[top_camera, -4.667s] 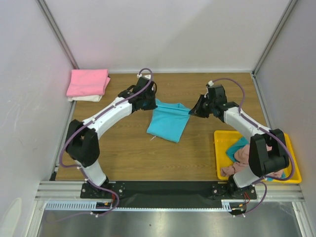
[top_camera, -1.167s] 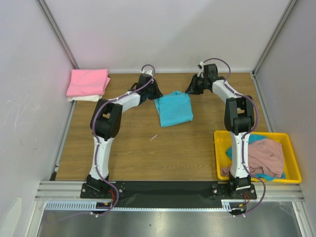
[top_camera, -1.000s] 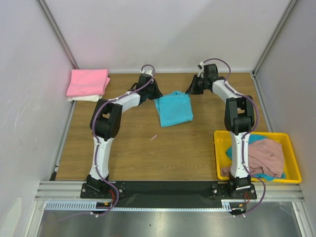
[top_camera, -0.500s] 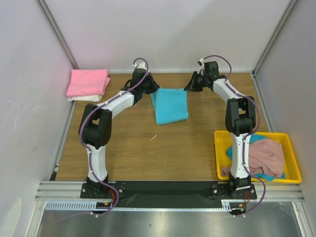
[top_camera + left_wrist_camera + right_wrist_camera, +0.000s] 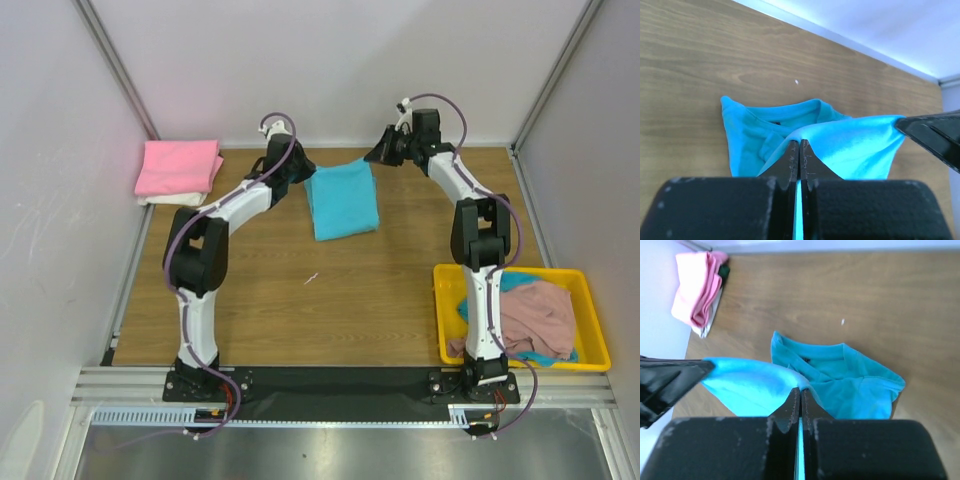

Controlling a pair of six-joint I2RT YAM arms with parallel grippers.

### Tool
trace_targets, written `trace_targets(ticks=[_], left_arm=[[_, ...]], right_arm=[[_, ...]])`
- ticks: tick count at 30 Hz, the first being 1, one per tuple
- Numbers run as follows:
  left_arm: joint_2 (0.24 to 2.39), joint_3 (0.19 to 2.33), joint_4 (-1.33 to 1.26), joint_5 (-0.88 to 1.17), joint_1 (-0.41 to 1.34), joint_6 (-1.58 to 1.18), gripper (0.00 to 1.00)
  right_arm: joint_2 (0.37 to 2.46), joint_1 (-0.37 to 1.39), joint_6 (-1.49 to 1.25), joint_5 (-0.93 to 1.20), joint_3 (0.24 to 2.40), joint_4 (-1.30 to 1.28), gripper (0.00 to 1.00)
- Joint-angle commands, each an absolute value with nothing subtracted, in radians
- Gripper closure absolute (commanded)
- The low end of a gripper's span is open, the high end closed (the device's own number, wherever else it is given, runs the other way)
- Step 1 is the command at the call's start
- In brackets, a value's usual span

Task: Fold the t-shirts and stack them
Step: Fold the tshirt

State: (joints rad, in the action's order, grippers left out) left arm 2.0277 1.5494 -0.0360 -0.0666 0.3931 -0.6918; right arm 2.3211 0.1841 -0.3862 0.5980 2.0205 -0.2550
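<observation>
A turquoise t-shirt (image 5: 343,200) is stretched between both grippers at the back of the table. Its far edge is lifted and its lower part, collar end included, lies on the wood (image 5: 755,135). My left gripper (image 5: 302,172) (image 5: 799,142) is shut on the left corner of the raised edge. My right gripper (image 5: 372,157) (image 5: 800,388) is shut on the right corner. A folded bright pink t-shirt (image 5: 178,166) (image 5: 695,287) lies on a cream white one (image 5: 170,199) at the back left. A dusty pink t-shirt (image 5: 535,315) and a teal one (image 5: 468,306) lie crumpled in the tray.
The shallow yellow tray (image 5: 441,320) stands at the front right, beside the right arm's base. White walls with metal posts close in the back and both sides. A small white speck (image 5: 312,278) lies on the wooden table.
Both grippers have moved toward the back wall, carrying the turquoise shirt's far edge. The shirt has shifted back and a little left.
</observation>
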Motion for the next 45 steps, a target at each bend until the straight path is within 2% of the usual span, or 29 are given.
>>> trace_targets(ticks=[1, 6, 13, 14, 16, 17, 18, 20, 21, 24, 27, 31, 33, 37, 40, 43, 44, 45], left_arm=[[2.129, 1.655, -0.046, -0.086, 0.357, -0.733, 1.0], [2.27, 1.83, -0.008, -0.089, 0.33, -0.733, 1.0], [2.356, 1.847, -0.014, -0.114, 0.31, -0.81, 1.0], [2.368, 1.848, -0.02, -0.107, 0.307, -0.814, 1.0], [2.378, 1.856, -0.038, -0.068, 0.301, -0.799, 0.99], [2.378, 1.861, -0.046, -0.06, 0.301, -0.775, 0.93], [2.376, 1.873, -0.048, -0.051, 0.301, -0.758, 0.76], [2.369, 1.881, -0.073, -0.008, 0.298, -0.688, 0.58], [2.361, 1.906, -0.068, 0.015, 0.298, -0.666, 0.44], [2.335, 1.954, -0.008, 0.003, 0.298, -0.608, 0.35], [2.249, 1.912, 0.02, 0.027, 0.298, -0.592, 0.34], [2.11, 1.778, -0.115, 0.129, 0.331, -0.62, 0.34], [2.097, 1.752, -0.129, 0.152, 0.348, -0.63, 0.34], [2.108, 1.709, -0.196, 0.192, 0.385, -0.733, 0.34], [2.134, 1.671, -0.288, 0.236, 0.4, -0.829, 0.36], [2.164, 1.663, -0.324, 0.245, 0.423, -0.877, 0.36], [2.175, 1.664, -0.337, 0.248, 0.431, -0.891, 0.35], [2.196, 1.666, -0.353, 0.253, 0.436, -0.905, 0.35]], right_arm=[[2.416, 0.183, -0.406, 0.614, 2.146, -0.204, 1.0], [2.541, 0.169, -0.437, 0.58, 2.226, -0.183, 1.0], [2.661, 0.166, -0.471, 0.637, 2.322, -0.126, 0.96], [2.666, 0.164, -0.477, 0.635, 2.329, -0.117, 0.94], [2.674, 0.163, -0.483, 0.638, 2.348, -0.095, 0.78], [2.675, 0.161, -0.486, 0.638, 2.358, -0.095, 0.72], [2.672, 0.16, -0.491, 0.643, 2.368, -0.094, 0.59], [2.64, 0.152, -0.499, 0.644, 2.372, -0.097, 0.47], [2.625, 0.152, -0.502, 0.64, 2.37, -0.104, 0.38], [2.542, 0.149, -0.502, 0.632, 2.355, -0.138, 0.28], [2.432, 0.15, -0.483, 0.63, 2.291, -0.201, 0.28], [2.249, 0.156, -0.477, 0.624, 2.061, -0.215, 0.3], [2.147, 0.164, -0.48, 0.643, 1.9, -0.175, 0.36], [2.034, 0.184, -0.465, 0.65, 1.695, -0.135, 0.38], [1.979, 0.176, -0.454, 0.646, 1.574, -0.109, 0.32], [1.939, 0.147, -0.479, 0.681, 1.432, -0.026, 0.17], [1.916, 0.14, -0.498, 0.693, 1.393, 0.073, 0.05], [1.91, 0.134, -0.506, 0.709, 1.321, 0.121, 0.0]])
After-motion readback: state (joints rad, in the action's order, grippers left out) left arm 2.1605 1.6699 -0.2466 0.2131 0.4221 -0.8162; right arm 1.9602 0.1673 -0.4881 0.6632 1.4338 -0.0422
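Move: Just ahead of both hands, the t-shirt's collar end lies about 11 cm below them, under the raised top layer whose corners their shut fingers already hold. The middle of the collar end is roughly 7 cm ahead and 5 cm right of the left hand, and 6 cm ahead and 7 cm left of the right hand. The packet's near fold is some 14 cm back and 8 cm right of the left hand, and the pink stack about 31 cm to that hand's left and 4 cm ahead. Swinging forward about 5 cm and down some 10 cm together, both hands lay the held edge of the top layer over the collar end, then open and let go of its corners. Both then rise about 15 cm: the left hand eases back, swings right above the shirt and turns clockwise some 20 degrees; the right hand draws back about 15 cm, sinking again at the end. ##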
